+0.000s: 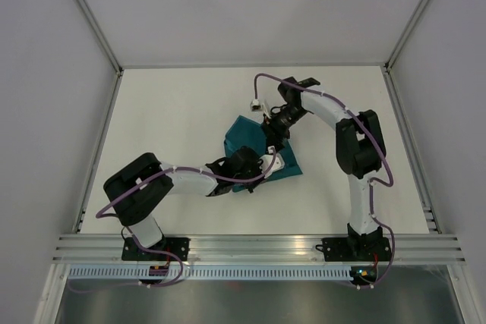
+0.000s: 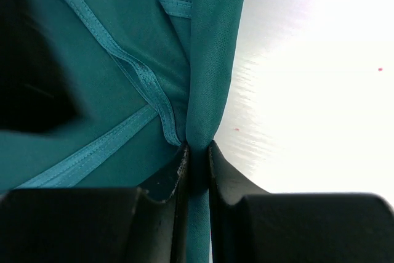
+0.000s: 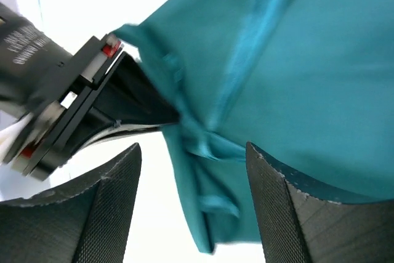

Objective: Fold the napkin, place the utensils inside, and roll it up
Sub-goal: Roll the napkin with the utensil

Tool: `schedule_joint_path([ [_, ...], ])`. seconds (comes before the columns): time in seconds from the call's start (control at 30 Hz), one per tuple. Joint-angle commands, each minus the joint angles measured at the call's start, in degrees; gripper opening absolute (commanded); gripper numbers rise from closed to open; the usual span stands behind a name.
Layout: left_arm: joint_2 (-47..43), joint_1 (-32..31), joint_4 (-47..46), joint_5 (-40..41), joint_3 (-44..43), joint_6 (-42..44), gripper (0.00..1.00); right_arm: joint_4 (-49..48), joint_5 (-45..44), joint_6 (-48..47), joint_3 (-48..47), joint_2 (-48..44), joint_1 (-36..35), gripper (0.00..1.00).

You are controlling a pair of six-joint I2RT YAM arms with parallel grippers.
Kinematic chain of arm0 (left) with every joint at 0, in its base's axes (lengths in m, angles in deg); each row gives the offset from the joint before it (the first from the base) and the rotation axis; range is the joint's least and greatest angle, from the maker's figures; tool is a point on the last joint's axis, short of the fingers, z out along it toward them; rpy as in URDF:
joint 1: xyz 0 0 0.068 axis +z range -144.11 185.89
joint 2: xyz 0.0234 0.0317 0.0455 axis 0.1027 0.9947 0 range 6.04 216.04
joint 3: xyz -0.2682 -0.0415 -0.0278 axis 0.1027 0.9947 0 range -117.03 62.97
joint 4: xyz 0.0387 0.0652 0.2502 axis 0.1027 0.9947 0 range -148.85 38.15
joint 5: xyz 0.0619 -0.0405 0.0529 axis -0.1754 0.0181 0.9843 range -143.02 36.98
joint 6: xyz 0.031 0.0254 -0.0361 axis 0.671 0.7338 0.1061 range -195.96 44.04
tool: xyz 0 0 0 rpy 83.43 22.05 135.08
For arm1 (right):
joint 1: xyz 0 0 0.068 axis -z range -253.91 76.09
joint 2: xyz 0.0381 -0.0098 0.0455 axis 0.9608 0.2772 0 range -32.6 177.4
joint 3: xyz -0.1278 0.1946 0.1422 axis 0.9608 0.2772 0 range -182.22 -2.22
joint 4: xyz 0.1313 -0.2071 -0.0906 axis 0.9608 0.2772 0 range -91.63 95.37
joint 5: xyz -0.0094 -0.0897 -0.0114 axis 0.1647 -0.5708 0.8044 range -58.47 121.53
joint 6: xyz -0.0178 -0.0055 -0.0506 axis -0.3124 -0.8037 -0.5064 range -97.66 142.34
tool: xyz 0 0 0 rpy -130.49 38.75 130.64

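The teal napkin (image 1: 244, 133) lies bunched in the middle of the table between both arms. My left gripper (image 1: 263, 165) is shut on a fold of the napkin (image 2: 209, 60), the cloth pinched tight between its dark fingers (image 2: 231, 177). My right gripper (image 1: 272, 137) hovers just over the napkin (image 3: 308, 60) with its jaws wide open. A loose hemmed corner hangs between its textured fingers (image 3: 108, 207) without touching them. In the right wrist view the left gripper (image 3: 74, 109) holds the cloth's edge. The utensils are out of view.
White table (image 1: 175, 111) enclosed by pale walls with aluminium frame posts (image 1: 91, 13). A rail (image 1: 258, 246) runs along the near edge by the arm bases. A small white-grey part (image 1: 257, 102) hangs on the right arm's purple cable.
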Motion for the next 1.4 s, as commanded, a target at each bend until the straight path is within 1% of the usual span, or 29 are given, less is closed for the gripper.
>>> schedule_joint_path([
  [0.0, 1.71, 1.62, 2.39, -10.55, 1.92, -6.96, 0.02, -11.60, 1.57, 9.69, 1.63, -7.96, 4.18, 0.74],
  [0.07, 2.06, 2.51, 2.91, -13.01, 1.05, -8.20, 0.02, -15.11, 2.09, 10.41, 2.86, -9.91, 7.15, 0.74],
  [0.17, 3.55, 4.18, 7.03, -16.80, -1.77, -9.34, 0.02, -21.27, 2.10, 10.42, 8.38, -15.53, 10.59, 0.74],
  [0.2, 3.99, 4.79, 7.75, -18.28, -2.30, -9.52, 0.02, -23.37, 1.75, 10.42, 12.84, -17.28, 11.21, 0.74],
  [0.23, 4.17, 5.06, 8.27, -19.08, -3.17, -9.78, 0.02, -27.31, 0.18, 10.16, 15.23, -20.78, 11.83, 0.74],
  [0.27, 4.35, 5.49, 8.80, -20.48, -3.44, -9.96, 0.02, -29.00, -0.88, 9.63, 17.61, -22.56, 12.35, 0.75],
  [0.3, 4.43, 6.46, 9.16, -21.80, -3.79, -10.66, 0.02, -30.50, -1.85, 9.10, 22.15, -24.31, 12.36, 0.75],
  [0.33, 4.70, 6.81, 9.25, -23.64, -4.14, -11.01, 0.02, -33.21, -2.29, 8.58, 24.38, -27.64, 12.27, 0.75],
  [0.37, 5.31, 7.69, 9.86, -26.10, -4.41, -11.62, 0.02, -33.76, -2.65, 6.40, 28.23, -30.89, 12.27, 0.74],
  [0.4, 5.31, 8.13, 10.04, -27.25, -4.67, -11.89, 0.02, -34.20, -2.65, 5.24, 30.09, -30.92, 12.27, 0.74],
  [0.47, 6.36, 8.84, 10.65, -29.27, -5.46, -12.33, 0.02, -35.78, -1.95, 1.91, 35.52, -36.00, 12.36, 0.74],
  [0.5, 6.89, 9.45, 11.70, -31.81, -5.81, -12.42, 0.02, -36.22, -1.77, 0.93, 37.39, -39.41, 12.27, 0.73],
  [0.6, 9.70, 9.98, 14.86, -35.86, -8.62, -12.68, 0.02, -38.07, -1.42, -2.92, 43.53, -45.22, 11.66, 0.73],
  [0.67, 11.98, 10.24, 18.46, -36.66, -11.26, -12.25, 0.02, -39.91, -2.99, -3.73, 48.01, -47.79, 9.03, 0.73],
  [0.7, 12.60, 10.33, 19.26, -37.63, -11.96, -12.25, 0.02, -41.31, -6.48, -3.47, 49.78, -49.19, 7.80, 0.73],
  [0.73, 13.13, 10.42, 20.83, -37.98, -13.19, -12.25, 0.02, -44.72, -8.78, -3.30, 51.63, -51.82, 6.22, 0.73],
  [0.77, 14.44, 10.51, 21.72, -38.51, -13.72, -12.16, 0.02, -46.58, -11.67, -3.21, 55.39, -53.06, 2.20, 0.73],
  [0.8, 14.98, 10.68, 22.42, -39.30, -14.34, -12.16, 0.02, -48.42, -15.97, -3.12, 57.34, -55.25, 0.16, 0.73],
  [0.83, 15.59, 10.77, 23.39, -39.65, -15.56, -12.16, 0.02, -51.66, -18.36, -2.94, 59.01, -56.05, -3.95, 0.74],
  [0.87, 16.03, 10.86, 24.70, -40.27, -16.01, -12.24, 0.02, -52.91, -20.12, -2.86, 61.64, -56.67, -5.82, 0.74],
  [0.9, 16.73, 10.95, 25.41, -40.79, -16.53, -12.33, 0.02, -53.80, -23.10, -3.03, 62.53, -57.02, -7.40, 0.74],
  [0.93, 17.00, 10.95, 25.77, -40.71, -17.15, -12.33, 0.02, -55.20, -24.17, -3.21, 63.24, -56.94, -9.94, 0.73],
  [1.07, 18.06, 11.21, 28.31, -41.06, -19.09, -12.68, 0.02, -57.49, -28.31, -3.47, 65.61, -55.89, -13.65, 0.73],
  [1.27, 18.14, 11.30, 29.11, -40.80, -20.41, -12.68, 0.02, -60.66, -33.49, -3.21, 67.99, -54.39, -18.40, 0.73],
  [1.33, 18.15, 11.30, 29.20, -40.62, -20.67, -12.68, 0.02, -61.18, -34.37, -3.03, 68.08, -53.51, -19.71, 0.72],
  [1.37, 18.41, 11.39, 29.20, -40.54, -20.76, -12.68, 0.02, -61.27, -34.90, -2.94, 68.34, -53.16, -20.07, 0.68],
])
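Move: The left hand already pinches the rolled near edge of the napkin. The free right part of that roll lies some 7 cm to its right and 3 cm ahead, level with the fingers. From the open right hand that part is about 5 cm back, 1 cm right and 6 cm down. The left fingers are roughly 7 cm back, 6 cm left and 5 cm below the right hand, and the flat napkin's middle about 3 cm ahead, 4 cm left, 7 cm down. Forward and up first, then rightwards, the open right hand clears the napkin and sweeps back some 15 cm while sinking to the roll just right of the left fingers; its fingers, at first pointing back-left, swing round to slant forward-left. Meanwhile the left hand keeps its pinch on the roll, draws it about 4 cm back and slightly right, and turns some 45 degrees until its fingers slant a little back. ##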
